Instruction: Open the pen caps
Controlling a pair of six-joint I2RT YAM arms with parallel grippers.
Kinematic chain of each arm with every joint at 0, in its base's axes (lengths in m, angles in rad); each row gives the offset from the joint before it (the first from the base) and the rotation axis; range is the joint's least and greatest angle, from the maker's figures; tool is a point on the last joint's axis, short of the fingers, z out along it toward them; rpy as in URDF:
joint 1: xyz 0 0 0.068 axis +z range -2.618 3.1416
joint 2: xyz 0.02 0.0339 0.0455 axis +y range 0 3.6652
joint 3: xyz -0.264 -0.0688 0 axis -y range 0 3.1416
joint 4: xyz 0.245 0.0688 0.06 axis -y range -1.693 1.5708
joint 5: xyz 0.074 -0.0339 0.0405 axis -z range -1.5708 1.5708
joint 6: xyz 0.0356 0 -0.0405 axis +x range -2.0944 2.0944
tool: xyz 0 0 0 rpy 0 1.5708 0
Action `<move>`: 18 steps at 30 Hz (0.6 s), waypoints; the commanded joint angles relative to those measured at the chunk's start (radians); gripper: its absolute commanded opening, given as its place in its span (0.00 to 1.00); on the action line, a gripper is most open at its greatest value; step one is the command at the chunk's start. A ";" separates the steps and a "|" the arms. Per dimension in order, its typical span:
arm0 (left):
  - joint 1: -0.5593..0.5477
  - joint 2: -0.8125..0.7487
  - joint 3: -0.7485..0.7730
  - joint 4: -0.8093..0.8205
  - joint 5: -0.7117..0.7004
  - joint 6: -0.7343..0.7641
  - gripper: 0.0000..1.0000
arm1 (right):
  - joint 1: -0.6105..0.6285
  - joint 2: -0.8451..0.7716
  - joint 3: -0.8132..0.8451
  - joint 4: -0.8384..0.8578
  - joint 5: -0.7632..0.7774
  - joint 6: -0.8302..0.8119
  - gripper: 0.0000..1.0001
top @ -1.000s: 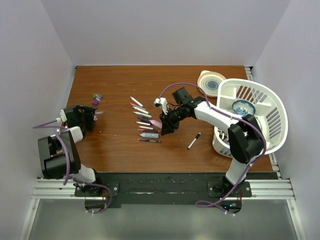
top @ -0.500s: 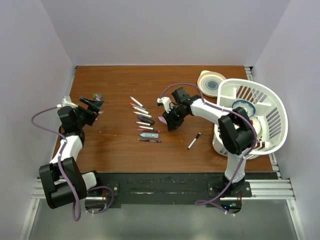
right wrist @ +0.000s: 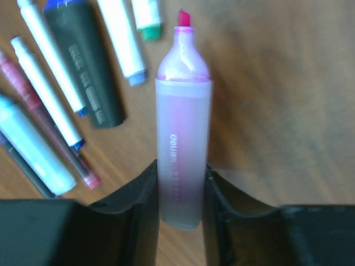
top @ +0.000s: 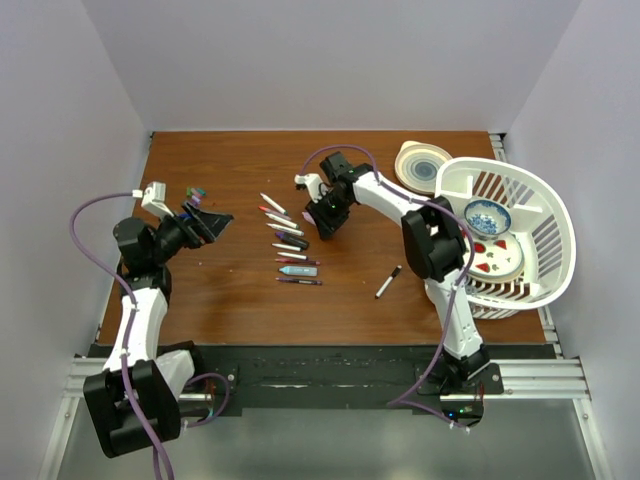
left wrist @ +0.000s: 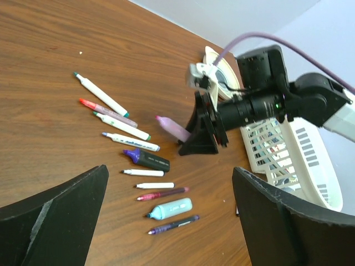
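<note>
A small heap of coloured pen caps (top: 195, 191) lies at the far left of the table. My left gripper (top: 207, 222) hovers just right of it, wide open and empty; in the left wrist view my left gripper (left wrist: 169, 169) frames a row of bare-tipped pens (left wrist: 138, 160). My right gripper (top: 324, 214) is shut on a pink highlighter (right wrist: 182, 138) at the right end of that row (top: 287, 243). The highlighter's pink tip is bare. In the right wrist view my right gripper (right wrist: 180, 191) presses both sides of its barrel. The highlighter (left wrist: 172, 128) slants down toward the table.
A black pen (top: 388, 282) lies alone right of the row. A white basket (top: 545, 200) holding a bowl (top: 487, 215) and a plate stands at the right edge. A round lid (top: 422, 165) lies behind it.
My left arm has stretched out to the right past the caps and its jaws have spread fully. My right gripper has carried the pink highlighter back and down.
</note>
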 commanded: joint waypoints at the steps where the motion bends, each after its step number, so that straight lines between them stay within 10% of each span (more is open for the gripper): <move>1: -0.007 -0.021 -0.004 -0.014 0.035 0.060 1.00 | -0.007 0.028 0.108 -0.084 0.049 0.022 0.45; 10: -0.006 -0.028 -0.007 0.010 0.059 0.050 1.00 | -0.007 -0.147 0.018 -0.119 0.011 -0.056 0.55; 18: -0.006 -0.036 -0.018 0.042 0.075 0.030 1.00 | -0.008 -0.511 -0.315 -0.258 -0.152 -0.499 0.60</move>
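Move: The pink highlighter is still between the right hand's fingers near its back end, its middle about 3 cm ahead and 2 cm left, down close to the table. From that hand, the white blue-tipped marker lies about 9 cm left and 1 cm ahead, the purple-tipped black marker 8 cm left and 3 cm back, and the black-capped marker 18 cm right and 15 cm back. From the left hand, the highlighter is about 22 cm right, 8 cm ahead and 19 cm below. The right hand stays low by the end of the marker row, creeping about a centimetre forward while its fingers open from roughly a third to over half and let go of the pink highlighter. Then it lifts away at a quickening pace, about 7 cm up, 6 cm back and 4 cm to the right, away from the highlighter and towards the side of the black-capped marker, with a turn of some 10 degrees counter-clockwise. ##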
